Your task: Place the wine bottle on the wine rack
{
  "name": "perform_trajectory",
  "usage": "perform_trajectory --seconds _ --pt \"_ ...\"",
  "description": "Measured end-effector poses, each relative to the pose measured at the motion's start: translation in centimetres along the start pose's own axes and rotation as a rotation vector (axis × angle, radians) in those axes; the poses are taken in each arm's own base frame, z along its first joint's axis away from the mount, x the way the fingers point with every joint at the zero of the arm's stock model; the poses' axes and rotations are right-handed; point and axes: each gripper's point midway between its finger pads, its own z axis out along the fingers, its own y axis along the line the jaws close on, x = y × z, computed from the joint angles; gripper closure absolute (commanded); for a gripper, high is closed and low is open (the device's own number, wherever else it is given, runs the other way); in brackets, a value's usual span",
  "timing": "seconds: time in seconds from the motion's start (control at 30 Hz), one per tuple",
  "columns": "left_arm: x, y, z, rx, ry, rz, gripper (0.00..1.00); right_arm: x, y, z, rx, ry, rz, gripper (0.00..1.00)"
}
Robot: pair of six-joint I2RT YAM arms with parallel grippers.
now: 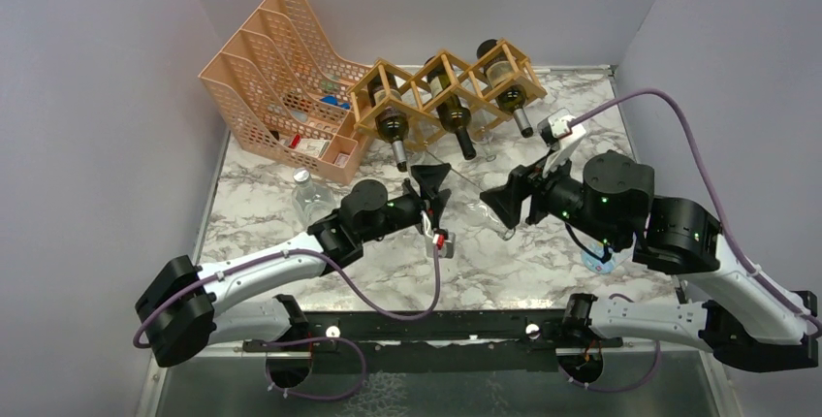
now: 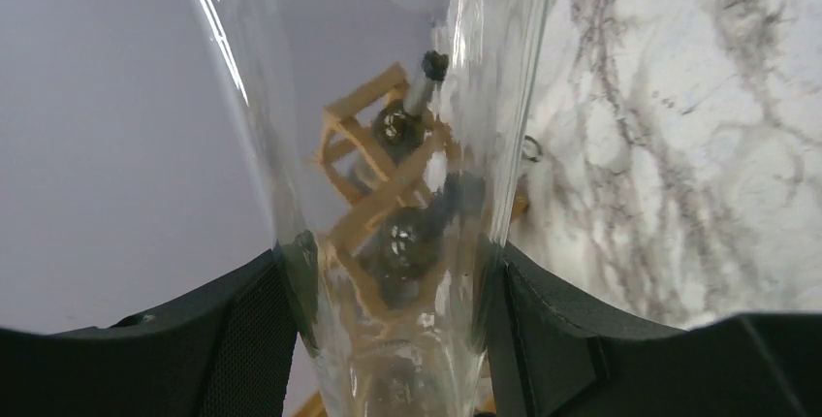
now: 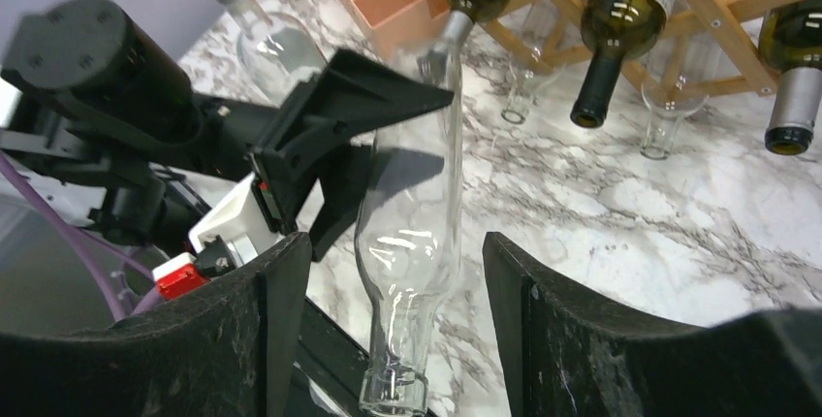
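Note:
A clear, empty wine bottle (image 1: 467, 206) hangs above the marble table between my two grippers. My left gripper (image 1: 433, 192) is shut on its body, and both pads press the glass (image 2: 388, 97) in the left wrist view. My right gripper (image 3: 397, 330) stands open just short of the bottle's neck (image 3: 412, 213). The wooden lattice wine rack (image 1: 446, 87) stands at the back and holds three dark bottles, necks pointing toward me. Part of the rack (image 2: 373, 160) shows through the glass.
A peach perforated file organizer (image 1: 281, 78) stands at the back left beside the rack. A second clear bottle with a silver cap (image 1: 308, 194) stands left of my left arm. More clear bottles lie in the rack's lower row, necks pointing out at the front.

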Motion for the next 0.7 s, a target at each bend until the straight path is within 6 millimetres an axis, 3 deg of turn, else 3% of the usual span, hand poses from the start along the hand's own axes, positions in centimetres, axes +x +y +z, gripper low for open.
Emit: perform_trajectory --seconds 0.37,0.7 --pt "-1.3 4.8 1.8 0.013 0.003 0.334 1.00 5.2 -0.7 2.2 0.055 0.188 -0.076 0.31" --pt "-1.0 4.5 2.5 0.097 0.015 0.433 1.00 7.4 -1.4 3.1 0.093 0.237 -0.094 0.30"
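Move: The left hand already grips the clear bottle. The wine rack it is meant for has its middle about 27 cm ahead of this hand, 2 cm to its right and 12 cm lower; in the rack, the middle dark bottle lies some 22 cm ahead, 3 cm right, 10 cm down, the left dark bottle 19 cm ahead, 12 cm left, 10 cm down. From the open right hand, the clear bottle's middle is roughly 4 cm ahead, 5 cm left and 12 cm below. Downward about 8 cm goes the right hand, fingers staying open and wrist rolling some 15 degrees, closing on the shoulder and neck end of the clear bottle. Meanwhile the left hand keeps its grip and lifts the bottle about 5 cm, sinking slightly at the end, while drifting right and forward and turning some 25 degrees to raise the bottle's forward end. ##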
